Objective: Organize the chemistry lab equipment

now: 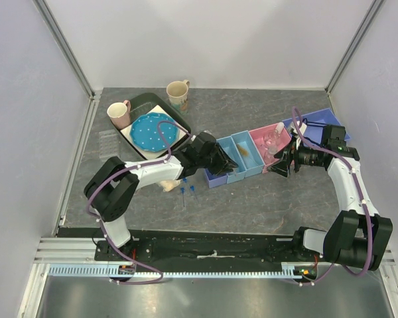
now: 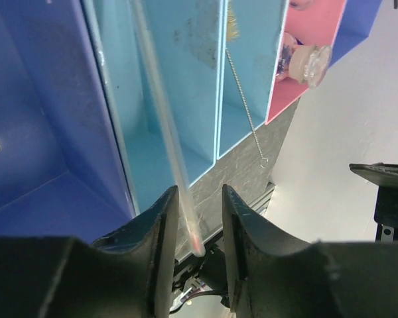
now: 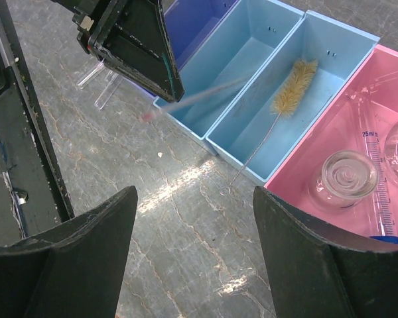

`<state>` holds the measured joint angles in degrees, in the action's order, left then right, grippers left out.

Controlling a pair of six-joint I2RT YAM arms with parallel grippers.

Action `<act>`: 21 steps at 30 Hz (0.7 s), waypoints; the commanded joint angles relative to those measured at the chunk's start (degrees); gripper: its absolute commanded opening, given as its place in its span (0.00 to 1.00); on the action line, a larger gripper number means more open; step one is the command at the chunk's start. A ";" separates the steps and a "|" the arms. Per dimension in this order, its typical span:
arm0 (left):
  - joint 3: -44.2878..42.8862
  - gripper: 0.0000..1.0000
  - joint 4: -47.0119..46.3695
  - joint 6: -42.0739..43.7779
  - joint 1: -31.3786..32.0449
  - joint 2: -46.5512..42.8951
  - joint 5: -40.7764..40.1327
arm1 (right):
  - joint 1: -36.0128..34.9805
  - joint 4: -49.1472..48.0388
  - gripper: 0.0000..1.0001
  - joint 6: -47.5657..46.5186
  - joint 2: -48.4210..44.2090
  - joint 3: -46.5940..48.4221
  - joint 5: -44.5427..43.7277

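Note:
My left gripper (image 2: pixel 199 192) hovers at the near end of the row of bins, jaws apart. A thin clear rod with a red tip (image 2: pixel 160 126) passes between its fingers, close to the left finger (image 2: pixel 160 232) with a gap on the other side. The rod (image 3: pixel 199 98) slants from the gripper into a light blue bin (image 3: pixel 252 50). My right gripper (image 3: pixel 194 192) stands open over bare table with nothing in it. In the pink bin (image 3: pixel 391 73) lie a round glass piece (image 3: pixel 348 175) and a graduated cylinder (image 3: pixel 378 192). Blue-capped tubes (image 1: pixel 187 192) lie on the table.
A brush on a twisted wire (image 3: pixel 293 86) lies in the second light blue bin (image 3: pixel 331 50). Dark blue bins (image 1: pixel 215 177) (image 1: pixel 322 121) end the row. At back left are two mugs (image 1: pixel 119 114) (image 1: pixel 178 93) and a dotted blue plate (image 1: pixel 152 131). A whitish lump (image 1: pixel 168 186) lies beside the left arm.

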<state>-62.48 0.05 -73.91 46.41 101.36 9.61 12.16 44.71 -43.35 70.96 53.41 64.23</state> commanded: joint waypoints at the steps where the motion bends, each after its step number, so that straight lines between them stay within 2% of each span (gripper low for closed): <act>1: 2.45 0.42 -9.89 0.78 0.17 -1.78 -1.34 | 0.14 -0.41 0.78 -1.91 -1.52 2.23 1.34; 6: 5.08 0.46 -11.92 4.12 -0.01 -6.34 -2.04 | 0.14 -0.32 0.78 -2.09 -1.52 2.32 1.43; 11: 9.99 0.49 -12.27 11.84 -0.27 -14.60 -3.54 | 0.14 -0.23 0.78 -2.17 -1.52 2.32 1.43; 14: 12.98 0.53 -8.07 18.35 -0.36 -22.94 -8.01 | 0.14 -0.15 0.78 -2.26 -1.52 2.23 1.43; 15: 13.87 0.55 -4.14 21.15 -0.36 -27.23 -11.77 | 0.14 -0.15 0.79 -2.26 -1.52 2.23 1.43; 18: 18.26 0.64 1.59 24.33 -0.53 -36.63 -18.63 | 0.14 -0.15 0.78 -2.44 -1.44 2.14 1.43; 21: 23.53 0.75 9.07 23.47 -1.15 -43.42 -25.04 | 0.14 -0.23 0.79 -2.53 -1.18 2.05 1.43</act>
<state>-44.64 -1.83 -56.14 46.04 65.65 -2.59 12.16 44.93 -43.83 70.65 53.41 64.01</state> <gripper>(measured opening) 0.699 0.784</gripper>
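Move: The glass rod with the red end is already loosening from my left fingers; its middle is about 6 cm ahead, 2 cm left and 3 cm below, slanting into the left light-blue compartment, whose centre is about 6 cm ahead and 1 cm left. The purple compartment is 8 cm left and 4 cm ahead, the brush's compartment 6 cm right and 8 cm ahead. From my right hand the rod is about 17 cm left, 2 cm ahead and well below. I hold my left hand almost still at the compartment's front rim while its fingers, already partly open, spread wider to free the glass rod. Then I pull the empty hand away with growing speed, about 11 cm up and 10 cm left with a slight draw back, its fingertips swinging up some 30 degrees as they keep opening. ##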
